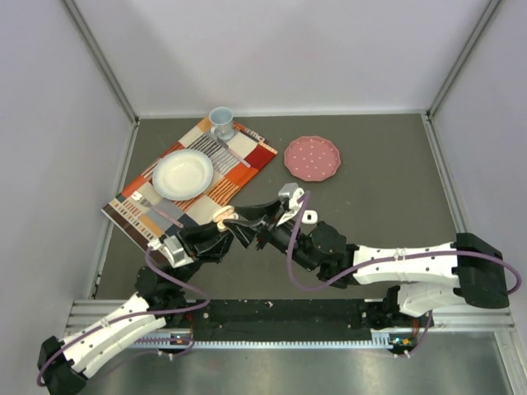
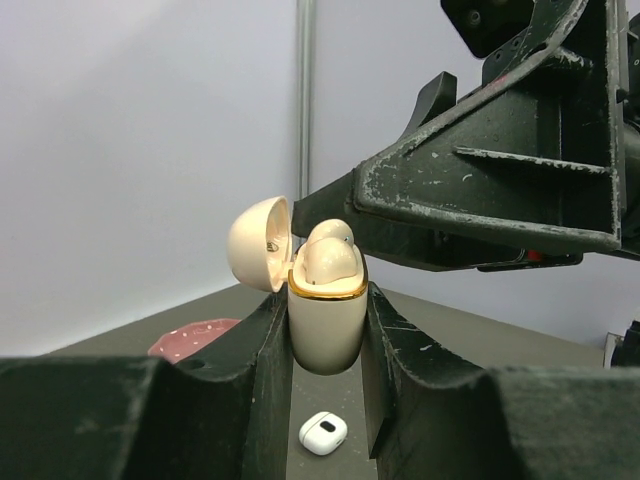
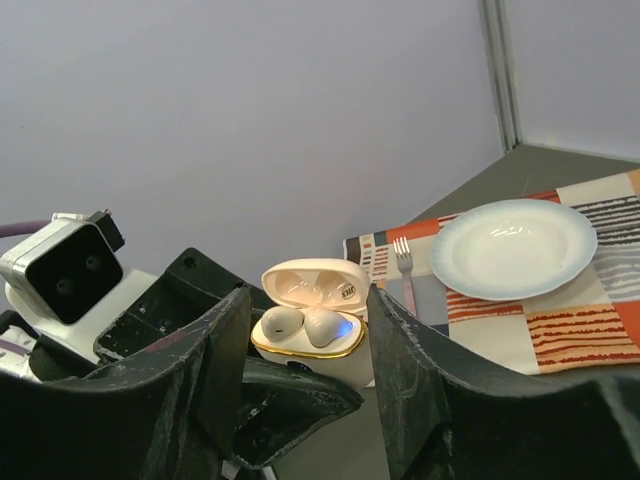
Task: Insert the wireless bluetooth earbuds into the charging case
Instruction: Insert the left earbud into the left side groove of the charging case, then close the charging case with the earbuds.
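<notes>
My left gripper [image 2: 327, 345] is shut on a peach charging case [image 2: 327, 325], held upright above the table with its lid [image 2: 258, 243] flipped open. Two pale peach earbuds [image 3: 283, 321] sit side by side in the case's wells [image 3: 310, 345], and a blue light glows beside one. In the top view the case [image 1: 221, 216] is between the two arms. My right gripper [image 3: 308, 332] is open, its fingers [image 3: 225, 350] standing either side of the case without touching it. It holds nothing.
A small white shut case [image 2: 323, 433] lies on the dark table below, seen as the white case [image 1: 309, 216] in the top view. A striped placemat [image 1: 193, 177] carries a white plate [image 1: 183, 174], a fork [image 3: 404, 262] and a cup [image 1: 221, 123]. A pink plate [image 1: 312, 157] lies further back.
</notes>
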Robot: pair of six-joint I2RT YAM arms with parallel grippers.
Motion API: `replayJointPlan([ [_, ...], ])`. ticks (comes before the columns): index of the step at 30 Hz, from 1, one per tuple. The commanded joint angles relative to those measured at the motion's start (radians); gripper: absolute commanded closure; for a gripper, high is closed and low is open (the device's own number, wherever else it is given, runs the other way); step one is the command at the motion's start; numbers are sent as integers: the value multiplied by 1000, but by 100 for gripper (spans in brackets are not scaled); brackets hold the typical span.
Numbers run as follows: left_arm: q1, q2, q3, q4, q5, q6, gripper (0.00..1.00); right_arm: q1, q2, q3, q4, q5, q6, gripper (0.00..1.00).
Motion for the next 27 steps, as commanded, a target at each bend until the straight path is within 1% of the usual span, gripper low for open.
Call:
replayJointPlan([
  [1, -3, -16, -50, 55, 22, -7, 100, 4, -49, 48, 1, 8, -29, 48],
  [4, -3, -16, -50, 36, 17, -4, 100, 3, -77, 40, -2, -4, -40, 42],
  [5, -3, -18, -50, 26, 16, -4, 100, 4, -94, 40, -7, -4, -46, 36],
  [7, -4, -18, -52, 16, 14, -3, 100, 3, -111, 31, -12, -12, -47, 30],
  [8, -4, -16, -52, 15, 13, -1, 100, 4, -124, 28, -16, -14, -49, 25],
  [11, -3, -14, -50, 12, 11, -3, 100, 4, -149, 16, -31, 3, -52, 19],
  [14, -3, -7, -46, 9, 19, -6, 100, 3, -167, 13, -57, 37, -54, 15],
  [17, -3, 7, -46, 7, 40, -16, 100, 3, -181, 45, -169, 146, -28, 12],
  [18, -3, 10, -46, 6, 48, -24, 100, 1, -183, 60, -274, 217, -5, 11],
  [20, -4, 27, -15, 1, 79, -30, 100, -14, -184, 109, -384, 273, 25, 9],
  [21, -3, 35, -13, 2, 85, -41, 100, -20, -186, 123, -472, 316, 40, 9],
  [24, -3, 70, -15, 28, 105, -53, 100, -48, -209, 131, -561, 347, 101, 7],
  [26, -3, 93, -10, 30, 108, -52, 100, -62, -262, 87, -559, 333, 118, 4],
  [27, -3, 96, -9, 26, 109, -47, 100, -91, -284, 71, -559, 298, 153, 4],
])
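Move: The right hand, empty and half open, is at the mouth of the open-lidded charging case, whose middle lies about 3 cm to its left, 1 cm ahead and 1 cm lower. On the table some 20 cm below stand a white case, about 21 cm to its right and 12 cm ahead, and the white plate, about 20 cm left and 25 cm ahead. The left hand holds the charging case, its middle about 1 cm ahead, right and above. Rightward and up, the right hand backs away from the charging case for about 5 cm, its fingers spreading from half open to nearly full. It then keeps going right while swinging forward and sinking back to its first height, turning some 20 degrees, mostly clockwise. The left hand keeps its pinch on the case and late on eases down and right, about 2 cm each way. ##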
